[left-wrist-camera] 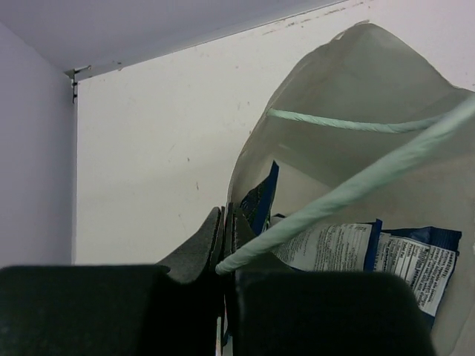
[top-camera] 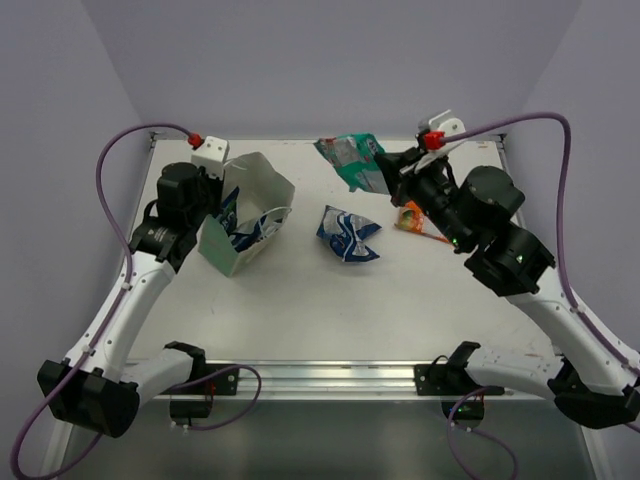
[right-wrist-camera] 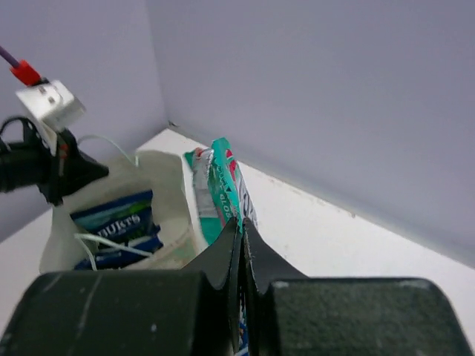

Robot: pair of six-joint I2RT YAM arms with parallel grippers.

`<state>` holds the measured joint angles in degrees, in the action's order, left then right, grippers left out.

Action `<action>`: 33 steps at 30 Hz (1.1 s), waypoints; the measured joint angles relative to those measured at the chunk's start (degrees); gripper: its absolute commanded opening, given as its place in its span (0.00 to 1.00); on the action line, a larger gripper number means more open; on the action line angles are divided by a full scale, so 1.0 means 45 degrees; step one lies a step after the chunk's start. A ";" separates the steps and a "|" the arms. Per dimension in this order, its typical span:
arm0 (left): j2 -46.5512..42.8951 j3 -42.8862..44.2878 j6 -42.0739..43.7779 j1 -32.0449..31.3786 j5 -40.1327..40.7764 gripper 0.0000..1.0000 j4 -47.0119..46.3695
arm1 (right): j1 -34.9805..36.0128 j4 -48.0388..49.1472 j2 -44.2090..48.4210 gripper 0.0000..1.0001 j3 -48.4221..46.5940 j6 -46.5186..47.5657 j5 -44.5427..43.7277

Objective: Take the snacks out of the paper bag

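The green paper bag (top-camera: pixel 228 247) stands tilted at the left of the table, its whitish inside (left-wrist-camera: pixel 356 96) open. My left gripper (top-camera: pixel 216 200) is shut on the bag's rim (left-wrist-camera: pixel 228 222), next to a loop handle (left-wrist-camera: pixel 349 193). Blue-and-white packets (top-camera: pixel 246 233) lie inside the bag, and they show in the left wrist view (left-wrist-camera: pixel 401 256) and the right wrist view (right-wrist-camera: pixel 115 219). My right gripper (top-camera: pixel 388 172) is shut on the teal-green packet (top-camera: pixel 350 157) and holds it above the table's far side (right-wrist-camera: pixel 241 222). One blue packet (top-camera: pixel 348 235) lies mid-table. The orange packet (top-camera: pixel 410 217) lies partly hidden under my right arm.
Purple walls close in the table at the back and on both sides. The table's metal front rail (top-camera: pixel 330 375) runs between the arm bases. The left wrist's white camera block (right-wrist-camera: pixel 48 104) sits above the bag (right-wrist-camera: pixel 159 182).
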<state>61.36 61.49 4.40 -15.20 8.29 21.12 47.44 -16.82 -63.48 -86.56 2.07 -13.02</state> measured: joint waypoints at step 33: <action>-0.0155 -0.1700 0.3842 0.0000 -0.3706 0.00 -0.3186 | 0.0151 -0.0539 0.0005 0.67 0.7193 -0.2963 0.4022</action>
<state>60.66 53.84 21.69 -15.20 -8.38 6.79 48.12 -19.25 -63.46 -54.19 -11.27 5.08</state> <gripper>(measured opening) 0.034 0.660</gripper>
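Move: The right hand holds the green packet high up. The bare table spot it goes to is about 9 cm back, 7 cm left and 47 cm below. The blue-and-white packet lies some 13 cm ahead and 3 cm left, the orange packet 19 cm ahead and 19 cm right, both about as far down. The paper bag is roughly 10 cm ahead, 28 cm left and 37 cm lower. From the left hand, that spot is 17 cm back, 24 cm right and 28 cm down. The right hand lets go of the green packet above the front of the table, after plunging some 35 cm with a swing back and left and tipping its fingers steeply down. Wide open, it then climbs 8 cm and moves forward. Still pinching the bag's rim, the left hand goes forward and up, then right, down and slightly back, turning about 20 degrees clockwise. ##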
